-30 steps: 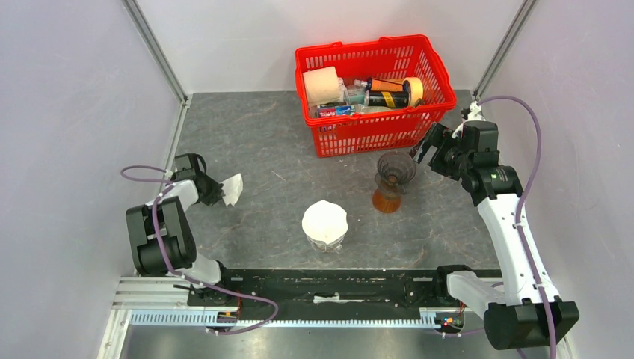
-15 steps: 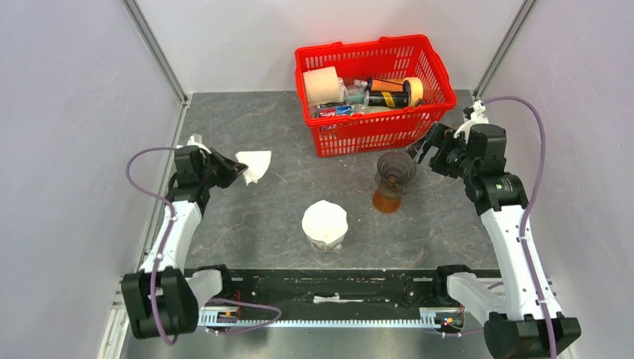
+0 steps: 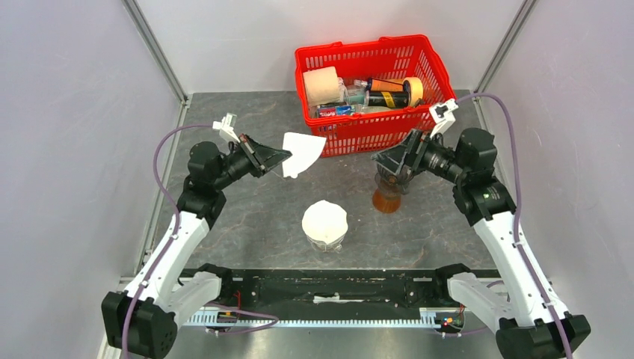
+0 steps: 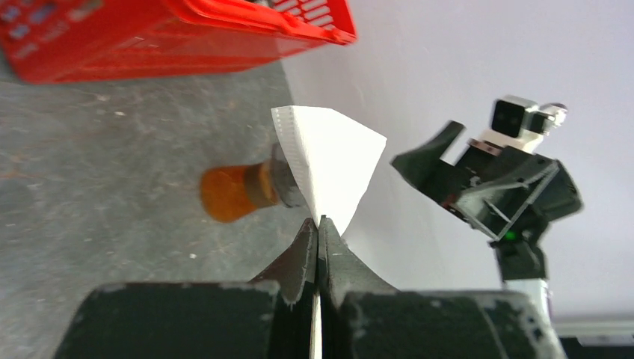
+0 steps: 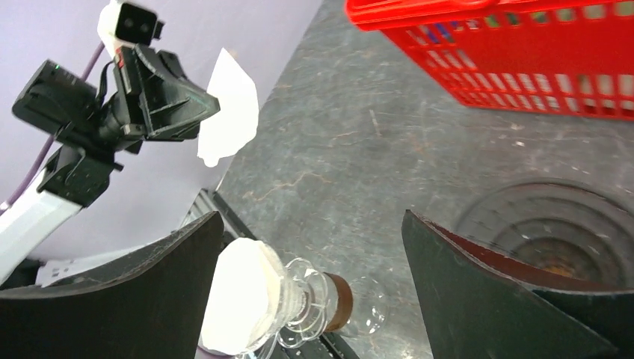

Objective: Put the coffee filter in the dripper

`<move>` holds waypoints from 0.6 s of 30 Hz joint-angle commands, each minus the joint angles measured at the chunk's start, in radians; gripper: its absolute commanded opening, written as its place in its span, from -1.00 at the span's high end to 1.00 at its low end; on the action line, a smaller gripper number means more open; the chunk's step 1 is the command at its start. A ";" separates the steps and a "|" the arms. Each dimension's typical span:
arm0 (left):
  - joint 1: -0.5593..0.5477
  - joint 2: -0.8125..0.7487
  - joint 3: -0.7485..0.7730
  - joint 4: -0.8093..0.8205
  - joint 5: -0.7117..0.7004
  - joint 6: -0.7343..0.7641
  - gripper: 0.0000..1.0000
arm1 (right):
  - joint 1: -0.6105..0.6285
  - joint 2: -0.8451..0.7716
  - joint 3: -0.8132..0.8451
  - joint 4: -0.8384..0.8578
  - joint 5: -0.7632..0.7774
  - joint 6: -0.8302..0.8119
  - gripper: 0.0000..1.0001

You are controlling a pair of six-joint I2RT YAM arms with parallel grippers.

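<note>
A white folded coffee filter (image 3: 301, 152) hangs in the air left of the basket, pinched at its tip by my left gripper (image 3: 278, 158), which is shut on it; the left wrist view shows the coffee filter (image 4: 325, 161) fanning out above the closed gripper (image 4: 319, 221). The clear ribbed dripper (image 3: 325, 238) stands at the front centre on a glass base, with a white paper (image 3: 324, 219) filling its mouth. My right gripper (image 3: 392, 161) is open and empty, hovering beside a dark smoky dripper (image 3: 396, 172). In the right wrist view the clear dripper (image 5: 295, 299) lies between the spread fingers (image 5: 312, 217).
The dark smoky dripper sits on an orange-brown vessel (image 3: 386, 200). A red basket (image 3: 370, 133) with a paper roll, bottles and tape stands at the back. Grey walls close in left and right; the black base rail (image 3: 321, 288) runs along the near edge.
My left arm has lifted from the left table edge and swung right and up with the filter. My right gripper has moved left, over the dark dripper.
</note>
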 commanded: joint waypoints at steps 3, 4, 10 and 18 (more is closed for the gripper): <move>-0.085 -0.065 -0.001 0.152 -0.059 -0.171 0.95 | 0.087 -0.031 -0.125 0.359 -0.033 0.111 -0.94; -0.094 -0.069 -0.006 0.158 -0.075 -0.192 0.95 | 0.104 -0.026 -0.137 0.380 -0.006 0.123 -0.94; -0.156 -0.059 -0.001 0.193 -0.123 -0.225 0.96 | 0.218 0.028 -0.164 0.505 0.104 0.146 -0.94; -0.191 -0.037 0.004 0.217 -0.132 -0.231 0.95 | 0.323 0.121 -0.100 0.463 0.209 0.097 -0.94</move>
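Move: The filter in the left fingers' grip has its middle some 20 cm to the right hand's left, about 3 cm ahead and 3 cm lower. From the left hand the empty dripper stands roughly 28 cm to the right, 3 cm ahead and 15 cm below; from the right hand it's about 5 cm ahead, 5 cm right and 18 cm down. The filled dripper lies about 13 cm left of the right hand, 7 cm back and 18 cm below. With its fingers kept wide open, the right hand swings about 8 cm to its left, almost level, towards the free part of the filter, while turning some 10 degrees counter-clockwise. The left hand keeps its shut grip on the filter and brings it to meet the right, rising about 5 cm as it goes some 4 cm right and 3 cm back, slowing towards the end, with a roll of about 10 degrees that drops its left side. ##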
